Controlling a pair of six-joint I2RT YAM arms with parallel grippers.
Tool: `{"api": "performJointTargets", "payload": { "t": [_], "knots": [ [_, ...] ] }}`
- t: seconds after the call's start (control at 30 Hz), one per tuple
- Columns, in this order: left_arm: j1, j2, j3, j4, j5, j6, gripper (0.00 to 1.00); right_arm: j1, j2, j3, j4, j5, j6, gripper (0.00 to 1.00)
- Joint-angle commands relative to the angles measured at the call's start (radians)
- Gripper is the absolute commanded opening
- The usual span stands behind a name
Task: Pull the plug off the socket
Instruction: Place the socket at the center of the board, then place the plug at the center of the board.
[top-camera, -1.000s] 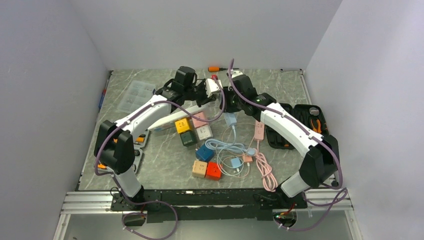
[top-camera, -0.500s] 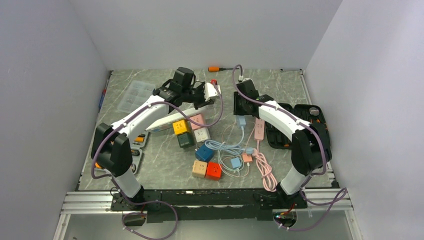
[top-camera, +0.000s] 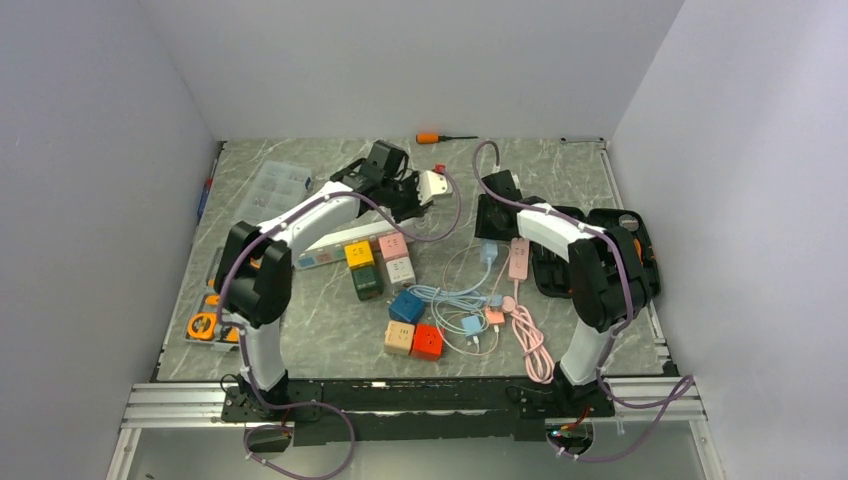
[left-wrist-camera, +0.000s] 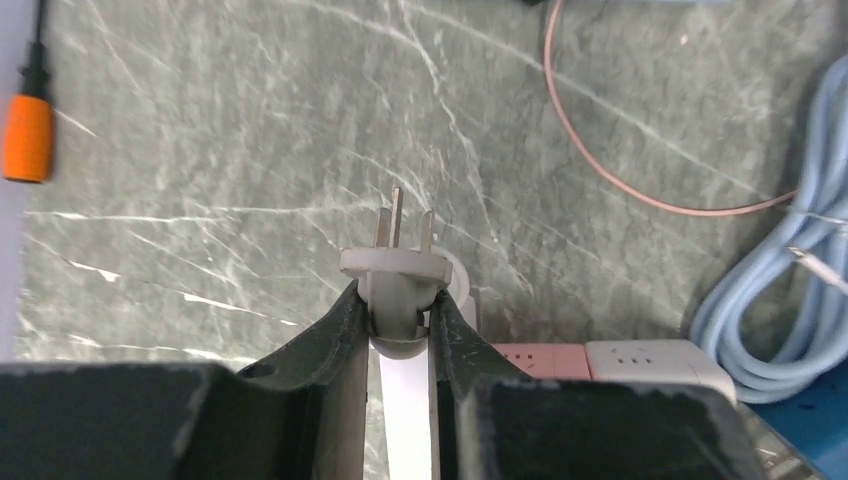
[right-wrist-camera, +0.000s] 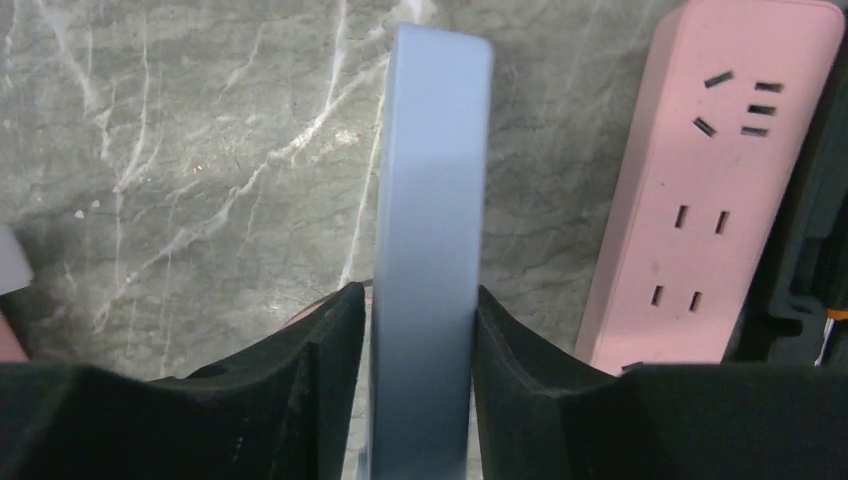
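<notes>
A white plug (left-wrist-camera: 395, 275) with three bare metal prongs sits between the fingers of my left gripper (left-wrist-camera: 397, 305), which is shut on its body. The prongs point out over the marble table, in no socket. From above, the plug (top-camera: 432, 184) hangs at the left gripper (top-camera: 418, 189) near the table's back middle. My right gripper (right-wrist-camera: 420, 300) is opening around a light blue socket strip (right-wrist-camera: 430, 200), seen edge-on just above the table. In the top view that socket (top-camera: 486, 252) lies under the right gripper (top-camera: 490, 228), well apart from the plug.
A pink power strip (right-wrist-camera: 720, 180) lies right of the blue socket, with a black tool case (top-camera: 610, 240) beyond it. Coloured cube sockets (top-camera: 400, 300) and tangled cables (top-camera: 460, 305) fill the centre. A white strip (top-camera: 340, 243), a clear organiser (top-camera: 270, 190) and an orange screwdriver (top-camera: 430, 137) are also here.
The two grippers were together at the back middle; the right one has drawn back and down to the right with the blue socket, and the plug now stands free in the left one.
</notes>
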Motion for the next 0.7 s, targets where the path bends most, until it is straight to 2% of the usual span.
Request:
{"api": "performJointTargets", "payload": {
  "t": [0.0, 0.17, 0.2, 0.23, 0.27, 0.3, 0.37, 0.4, 0.47, 0.5, 0.6, 0.67],
  "knots": [
    [0.008, 0.074, 0.067, -0.038, -0.083, -0.002, 0.0, -0.013, -0.091, -0.017, 0.074, -0.019, 0.024, 0.5],
    [0.002, 0.154, 0.113, -0.035, -0.109, -0.024, 0.0, -0.012, -0.148, -0.036, 0.092, -0.041, 0.019, 0.59],
    [0.001, 0.17, 0.128, -0.051, -0.107, -0.026, 0.03, -0.013, -0.161, -0.041, 0.096, -0.044, 0.02, 0.62],
    [0.001, 0.187, 0.143, -0.063, -0.103, -0.034, 0.15, -0.014, -0.173, -0.045, 0.1, -0.046, 0.022, 0.65],
    [0.0, 0.2, 0.159, -0.078, -0.094, -0.04, 0.31, -0.013, -0.186, -0.05, 0.105, -0.048, 0.023, 0.69],
    [0.0, 0.215, 0.178, -0.1, -0.081, -0.045, 0.41, -0.013, -0.196, -0.053, 0.109, -0.05, 0.023, 0.76],
    [0.0, 0.232, 0.215, -0.143, -0.057, -0.053, 0.55, -0.013, -0.218, -0.056, 0.109, -0.05, 0.02, 0.79],
    [0.0, 0.235, 0.226, -0.158, -0.047, -0.056, 0.65, -0.013, -0.227, -0.053, 0.104, -0.048, 0.018, 0.79],
    [0.0, 0.235, 0.249, -0.195, -0.031, -0.049, 0.93, -0.013, -0.243, -0.048, 0.098, -0.046, 0.017, 0.79],
    [0.001, 0.235, 0.27, -0.218, -0.022, -0.045, 0.99, -0.013, -0.247, -0.046, 0.096, -0.048, 0.018, 0.77],
    [0.018, 0.252, 0.407, -0.357, 0.004, -0.052, 0.99, -0.013, -0.258, -0.036, 0.084, -0.047, 0.019, 0.76],
    [0.043, 0.241, 0.516, -0.468, 0.021, -0.067, 1.0, -0.013, -0.271, -0.028, 0.072, -0.05, 0.021, 0.8]
  ]
}}
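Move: The light-blue socket is in my right hand, its middle about 1 cm below and 1 cm back of my fingers; the pink socket lies about 7 cm to the right of this hand and 3 cm back. My left hand has the white plug, bound for bare table some 5 cm to its right, 2 cm ahead and 13 cm below. The white socket's middle is 14 cm left of that hand and 2 cm back, the pink cube 5 cm left and 3 cm back. My right hand opens wider, lets go of the light-blue socket and rises almost 8 cm straight off it, its fingertips tilting outward. Meanwhile my left hand takes the white plug down and some 3 cm forward, past the white socket's end, opens wide to release it and eases back a little, fingers turning about 15 degrees steeper; it ends about 5 cm lower. ##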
